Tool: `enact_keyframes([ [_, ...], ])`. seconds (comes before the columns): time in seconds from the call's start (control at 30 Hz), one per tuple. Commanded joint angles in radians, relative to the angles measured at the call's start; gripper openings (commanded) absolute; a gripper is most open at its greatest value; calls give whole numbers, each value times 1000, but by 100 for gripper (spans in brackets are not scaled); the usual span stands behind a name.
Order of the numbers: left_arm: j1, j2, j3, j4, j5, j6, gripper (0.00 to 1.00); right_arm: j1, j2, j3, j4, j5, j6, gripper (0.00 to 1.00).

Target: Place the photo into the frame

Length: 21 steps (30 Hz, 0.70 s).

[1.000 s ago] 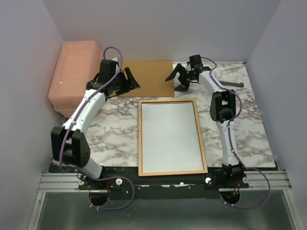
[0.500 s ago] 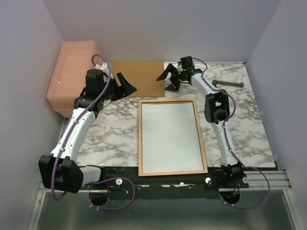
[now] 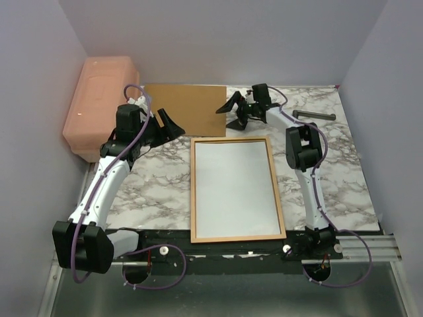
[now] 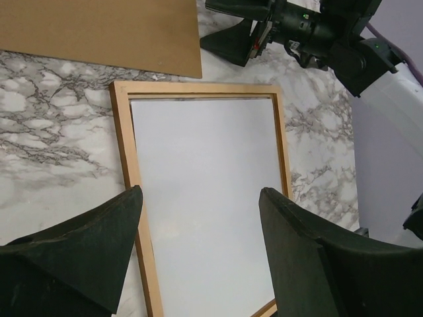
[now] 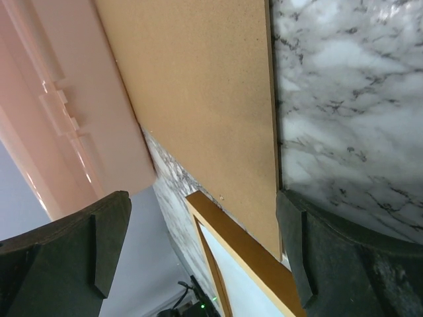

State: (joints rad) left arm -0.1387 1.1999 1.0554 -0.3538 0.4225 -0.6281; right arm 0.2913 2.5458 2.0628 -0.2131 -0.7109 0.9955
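Observation:
The frame (image 3: 192, 191) is a thin orange-brown wooden rectangle lying flat at the table's middle; it also shows in the left wrist view as the frame (image 4: 123, 145) and in the right wrist view as the frame (image 5: 244, 254). A plain pale sheet (image 3: 234, 188) fills it. No printed picture shows, so the photo is out of view, and I cannot tell whether this sheet is its back. My left gripper (image 3: 173, 125) (image 4: 198, 191) hovers open at the frame's far-left corner, holding nothing. My right gripper (image 3: 232, 113) (image 5: 201, 195) is open beyond the frame's far edge.
A plain brown backing board (image 3: 185, 109) (image 5: 198, 86) lies flat beyond the frame, its right edge against one finger (image 5: 344, 251) of my right gripper. A pink plastic box (image 3: 99, 99) stands at the far left. A dark metal rod (image 3: 314, 115) lies at the far right.
The backing board has slid left with my right gripper against its right edge. My left arm has drawn back to the left, and its jaws opened a little wider.

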Motion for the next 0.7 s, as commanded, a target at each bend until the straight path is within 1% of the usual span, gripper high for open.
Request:
enact_keyframes([
  [0.0,7,-36,-36,-7,-7,21,73,65,-87,-53,97,-128,43,98],
  [0.13,7,-40,-53,-8,-2,26,73,72,-127,-114,152,-127,49,98],
  [0.37,7,-55,-70,-19,4,39,74,72,-22,78,141,-107,87,98],
  [0.47,6,-60,-72,-30,2,48,74,71,18,147,145,-129,126,97],
  [0.57,6,-65,-77,-43,-2,55,74,73,-8,114,175,-142,145,96],
  [0.67,6,-72,-88,-47,-8,56,74,74,-79,21,181,-148,130,96],
])
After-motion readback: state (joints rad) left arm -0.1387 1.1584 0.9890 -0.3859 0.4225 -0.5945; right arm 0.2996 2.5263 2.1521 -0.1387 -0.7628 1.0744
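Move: The brown backing board lies under the right hand's open fingers, its right edge at the nearer finger; its middle is about 18 cm to the left, 6 cm ahead and 3 cm lower. The frame's middle is some 29 cm back and 4 cm to the right of that hand, the pink box roughly 46 cm to its left and 2 cm farther out. From the left hand the board's middle is about 25 cm ahead, 2 cm left and 21 cm down. With the nearer finger still at the board's right edge, close to its near corner, the right hand first draws back about 2 cm, then hooks the edge upward, rising some 6 cm while swinging about 3 cm forward and slightly left, fingers staying wide open and tilting up a little. The left hand, empty and open, eases down and back about 2 cm each. ##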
